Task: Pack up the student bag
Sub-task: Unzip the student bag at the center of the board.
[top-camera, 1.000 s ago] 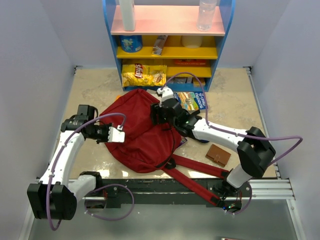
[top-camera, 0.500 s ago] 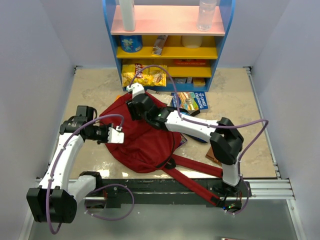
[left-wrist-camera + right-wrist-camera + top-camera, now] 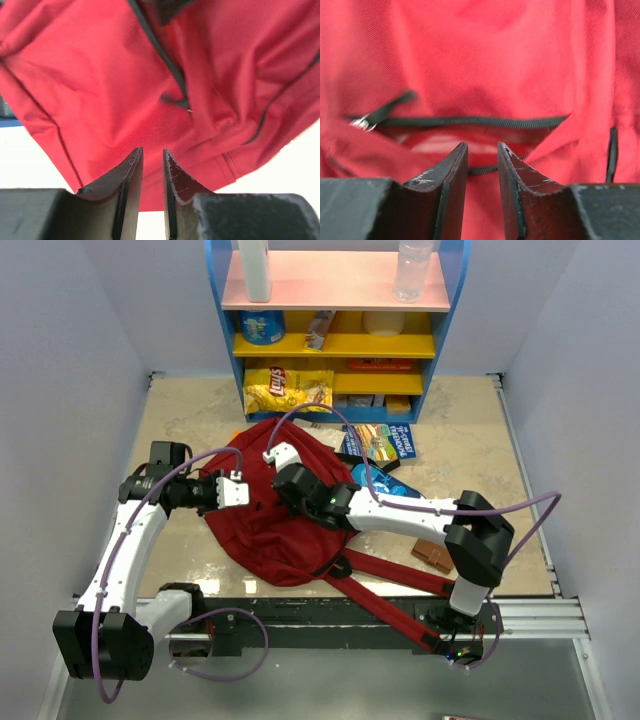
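Note:
The dark-red student bag (image 3: pixel 285 525) lies flat in the middle of the table, its long red straps (image 3: pixel 390 590) trailing toward the near edge. My left gripper (image 3: pixel 240 490) is at the bag's upper left side; in the left wrist view (image 3: pixel 150 150) its jaws stand a narrow gap apart with nothing between them, facing red fabric and a black zipper line (image 3: pixel 167 65). My right gripper (image 3: pixel 285 480) hangs over the bag's top middle. In the right wrist view (image 3: pixel 482 145) its jaws are slightly apart and empty, just in front of a partly open zipper slot (image 3: pixel 475 121) with its pull (image 3: pixel 362 122) at the left.
A blue book (image 3: pixel 380 440) and a small blue pencil case (image 3: pixel 378 480) lie just right of the bag. A brown wallet (image 3: pixel 435 555) lies at the right. The blue-and-yellow shelf (image 3: pixel 340 330) with a chips bag (image 3: pixel 290 390) stands behind.
My right gripper swung left across the bag's top, then came down over its middle. My left gripper moved up and slightly right along the bag's left side.

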Controlling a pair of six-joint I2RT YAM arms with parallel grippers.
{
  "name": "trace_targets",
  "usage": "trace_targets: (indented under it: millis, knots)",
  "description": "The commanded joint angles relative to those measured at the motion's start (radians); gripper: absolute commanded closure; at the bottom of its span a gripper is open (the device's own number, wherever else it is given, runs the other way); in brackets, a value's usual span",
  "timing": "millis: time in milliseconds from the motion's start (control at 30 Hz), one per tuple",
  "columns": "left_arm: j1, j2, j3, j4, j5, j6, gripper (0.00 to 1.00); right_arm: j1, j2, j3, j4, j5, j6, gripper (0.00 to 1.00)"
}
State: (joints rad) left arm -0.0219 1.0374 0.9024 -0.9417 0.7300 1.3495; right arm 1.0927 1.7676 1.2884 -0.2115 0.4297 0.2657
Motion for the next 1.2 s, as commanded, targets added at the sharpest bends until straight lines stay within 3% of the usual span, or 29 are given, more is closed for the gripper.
trace_targets:
  millis: [0, 233, 333, 533, 733, 833, 867, 933, 1167]
  knots:
    - [-0.015, 0.019, 0.039, 0.108, 0.060, -0.114, 0.71, 0.030, -0.082, -0.099, 0.069, 0.030, 0.056, 0.67]
    - [-0.222, 0.053, -0.003, 0.372, 0.003, -0.392, 0.66, 0.044, -0.039, -0.170, 0.126, 0.021, 0.125, 0.69]
    - [-0.234, 0.113, -0.017, 0.483, 0.022, -0.521, 0.61, 0.058, -0.046, -0.205, 0.162, 0.056, 0.168, 0.72]
    - [-0.277, 0.155, -0.114, 0.583, -0.035, -0.608, 0.57, 0.067, -0.143, -0.354, 0.308, 0.145, 0.289, 0.77]
    - [-0.303, 0.156, -0.246, 0.762, -0.129, -0.728, 0.42, 0.068, -0.174, -0.442, 0.408, 0.162, 0.368, 0.80]
    - [-0.319, 0.170, -0.243, 0.804, -0.116, -0.782, 0.09, 0.067, -0.154, -0.445, 0.434, 0.155, 0.395, 0.84]
    - [-0.322, 0.173, -0.241, 0.834, -0.122, -0.799, 0.04, 0.068, -0.148, -0.443, 0.440, 0.155, 0.398, 0.84]
    - [-0.328, 0.182, -0.240, 0.866, -0.144, -0.848, 0.00, 0.067, -0.132, -0.442, 0.443, 0.150, 0.418, 0.87]
    - [-0.354, 0.223, -0.243, 1.020, -0.194, -0.911, 0.00, 0.067, -0.129, -0.501, 0.465, 0.168, 0.503, 0.97]
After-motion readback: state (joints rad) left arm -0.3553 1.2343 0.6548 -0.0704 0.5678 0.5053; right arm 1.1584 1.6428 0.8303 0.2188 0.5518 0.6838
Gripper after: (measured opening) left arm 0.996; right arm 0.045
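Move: The zipper slider of the red student bag lies about 8 cm to the left hand's right, 2 cm ahead and 8 cm below. From the right hand it is some 7 cm left, 4 cm back and 5 cm below. The half-open zipper mouth is about 3 cm back and 1 cm left of the right hand, 5 cm below. The blue pencil case sits some 20 cm to that hand's right, level with it. Left hand goes 10 cm right, dips, opens wide near the slider; right sinks back, closing beside the zipper mouth. ##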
